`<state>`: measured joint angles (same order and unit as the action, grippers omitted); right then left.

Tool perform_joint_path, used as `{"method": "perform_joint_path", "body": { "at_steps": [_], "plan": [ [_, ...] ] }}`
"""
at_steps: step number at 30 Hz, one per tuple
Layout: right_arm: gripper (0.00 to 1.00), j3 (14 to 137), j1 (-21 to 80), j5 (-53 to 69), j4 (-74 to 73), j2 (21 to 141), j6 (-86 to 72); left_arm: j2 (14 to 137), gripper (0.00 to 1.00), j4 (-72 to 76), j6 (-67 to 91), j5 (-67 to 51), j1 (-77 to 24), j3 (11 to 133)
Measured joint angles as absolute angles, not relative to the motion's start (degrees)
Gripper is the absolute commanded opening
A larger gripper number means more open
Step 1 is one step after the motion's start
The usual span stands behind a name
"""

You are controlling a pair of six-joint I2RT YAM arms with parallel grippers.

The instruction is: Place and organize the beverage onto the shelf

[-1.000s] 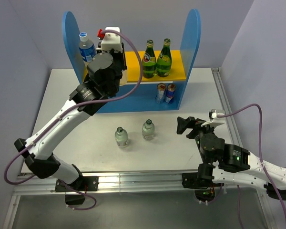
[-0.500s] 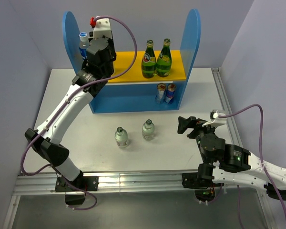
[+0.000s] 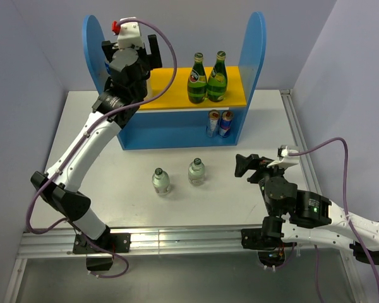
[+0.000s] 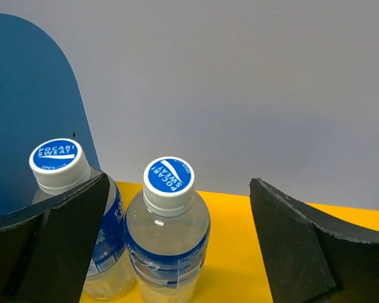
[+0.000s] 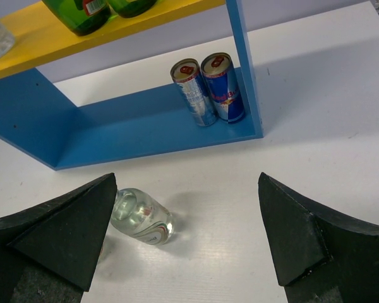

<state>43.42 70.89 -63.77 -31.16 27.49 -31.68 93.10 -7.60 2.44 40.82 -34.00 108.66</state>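
The shelf [image 3: 256, 47] stands at the back of the table, and its yellow upper board [image 3: 235, 95] carries two green bottles [image 3: 207, 79]. In the left wrist view, two blue-capped clear bottles stand on the yellow board [image 4: 240, 221] by the left blue panel [image 4: 25, 82]. One bottle [image 4: 168, 218] stands free between my left gripper's [image 4: 178, 183] open jaws, and the other [image 4: 58, 164] is partly behind the left finger. From above, my left gripper [image 3: 130, 53] hides both. My right gripper [image 3: 243, 165] hangs open over the table, holding nothing. Two small clear bottles [image 3: 161, 181] [image 3: 196, 171] stand on the table.
Two cans [image 3: 219, 123] [image 5: 208, 88] stand at the right end of the shelf's blue base [image 5: 132, 132]. One small clear bottle [image 5: 142, 218] sits beside my right gripper's left finger [image 5: 69, 233]. The table's right rail [image 3: 300, 145] is close to the right arm.
My left gripper has swung to the left end of the upper board, then opened, so the bottle between its jaws now stands free. The right arm has not moved.
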Motion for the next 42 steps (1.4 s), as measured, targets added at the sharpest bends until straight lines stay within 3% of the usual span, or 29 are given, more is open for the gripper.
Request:
{"method": "perform_joint_path", "body": {
  "at_steps": [7,12,23,30,42],
  "plan": [
    [1.0,43.4,70.9,-63.8,-31.2,27.7,-31.7,87.6,0.99,-9.2,4.0,40.2,-35.7,105.0],
    [1.0,43.4,70.9,-63.8,-31.2,27.8,-31.7,77.9,0.99,-12.9,5.9,43.0,-44.1,96.9],
    [1.0,43.4,71.0,-63.4,-31.2,28.0,-31.7,51.9,0.99,-29.2,29.5,49.8,-57.4,60.2],
    [1.0,43.4,71.0,-63.3,-31.2,28.0,-31.8,48.6,0.99,-34.8,46.9,49.9,-63.9,45.6],
    [1.0,43.4,71.1,-62.9,-32.1,28.0,-32.7,53.4,0.99,-33.6,62.5,50.9,-70.9,39.1]
  ]
}}
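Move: From the left hand, open at shelf height, the nearer clear bottle stands on the table some 19 cm back, 6 cm right and 40 cm below. The other clear bottle is about 13 cm to the right of that one and 3 cm farther out. The just-placed Pocari bottle sits about 2 cm ahead, 1 cm left and 4 cm below the left hand. From the right hand, the nearer clear bottle is roughly 7 cm ahead, 28 cm left and 19 cm below. The left hand backs off the shelf, then sinks about 34 cm towards the nearer clear bottle, open, tipping down. ##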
